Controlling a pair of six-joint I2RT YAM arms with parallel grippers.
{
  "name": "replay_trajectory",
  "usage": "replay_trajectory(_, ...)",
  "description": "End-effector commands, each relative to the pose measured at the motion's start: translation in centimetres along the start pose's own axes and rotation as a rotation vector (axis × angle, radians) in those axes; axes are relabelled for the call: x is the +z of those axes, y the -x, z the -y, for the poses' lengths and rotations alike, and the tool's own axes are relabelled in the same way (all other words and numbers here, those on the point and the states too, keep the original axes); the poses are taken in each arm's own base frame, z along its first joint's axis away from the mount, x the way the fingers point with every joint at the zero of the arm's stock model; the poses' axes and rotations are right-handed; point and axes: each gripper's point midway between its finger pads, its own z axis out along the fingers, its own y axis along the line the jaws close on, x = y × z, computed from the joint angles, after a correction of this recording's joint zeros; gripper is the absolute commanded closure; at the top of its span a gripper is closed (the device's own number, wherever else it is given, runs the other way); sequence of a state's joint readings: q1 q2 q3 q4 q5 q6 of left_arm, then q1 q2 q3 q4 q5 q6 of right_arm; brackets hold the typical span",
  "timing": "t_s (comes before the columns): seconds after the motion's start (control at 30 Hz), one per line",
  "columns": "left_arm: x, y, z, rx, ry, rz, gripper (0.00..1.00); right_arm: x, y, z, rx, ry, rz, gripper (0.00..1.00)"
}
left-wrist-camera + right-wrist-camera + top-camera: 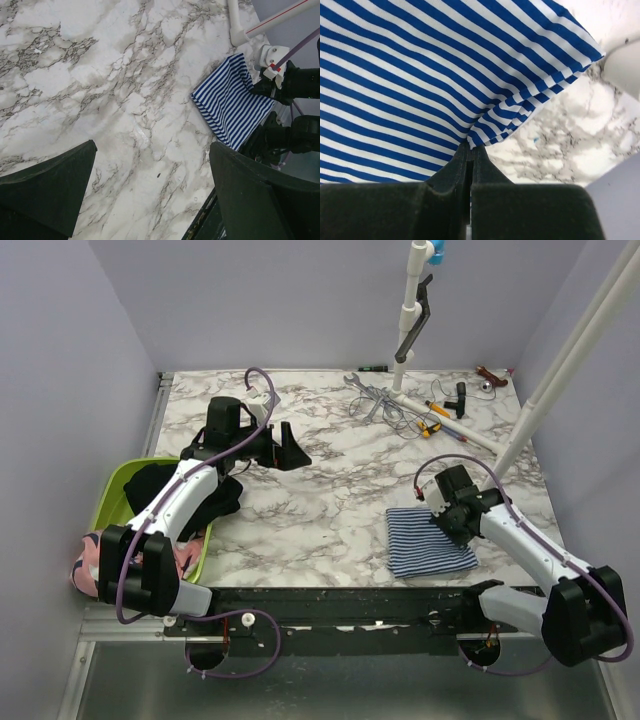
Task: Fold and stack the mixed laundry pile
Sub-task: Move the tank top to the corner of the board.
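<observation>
The navy-and-white striped garment [425,548] lies folded flat on the marble at the near right. My right gripper [452,527] is shut on a pinch of its edge; in the right wrist view the pinched fold [420,75] bunches at the closed tips [471,149]. Open and holding nothing, my left gripper [291,447] hovers over bare marble at centre left, its dark fingers [50,195] wide apart around the gripper's middle [152,185]. The striped garment [231,102] also shows at the right of that view. The black garment [160,483] lies in the lime green basin [113,492], and the pink one [88,567] hangs over its near left end.
A wrench [362,390], screwdrivers [440,417] and cables lie at the back right. A white pipe [411,310] stands upright there, and a white pole [565,365] slants across the right side. The table's near edge is a black rail [330,602].
</observation>
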State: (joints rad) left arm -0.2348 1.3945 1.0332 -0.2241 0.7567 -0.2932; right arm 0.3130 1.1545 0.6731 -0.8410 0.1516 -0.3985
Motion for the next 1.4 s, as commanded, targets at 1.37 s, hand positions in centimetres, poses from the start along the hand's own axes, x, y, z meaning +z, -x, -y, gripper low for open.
replay_trajectory(1.37, -0.7, 0.7, -0.6, -0.046, -0.043, 0.023, 0.01, -1.2, -15.7, 14.9, 0.287, -0.513, -0.505, 0.99)
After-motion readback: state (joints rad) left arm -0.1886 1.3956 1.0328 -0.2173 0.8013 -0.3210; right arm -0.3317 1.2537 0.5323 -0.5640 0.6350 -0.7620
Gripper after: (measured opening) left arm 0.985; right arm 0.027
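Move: The right gripper already pinches the folded tank top near its right side, a couple of centimetres above the board; the tank top's middle lies about 9 cm to its left and 1 cm back. The board's near right corner, where the tank top is going, is roughly 29 cm to the right and 12 cm back. The white pole's foot stands some 13 cm ahead and 6 cm to the right. From the idle left gripper, that corner is about 79 cm right, 26 cm back and 18 cm below. Keep the right fingers shut on the tank top and draw it low over the board to the right, about 20 cm, easing some 5 cm back towards the near edge as you go, to bring it towards the near right corner. Meanwhile tilt the fingertips out to the right by about 30 degrees and swing the wrist roughly 25 degrees clockwise. ##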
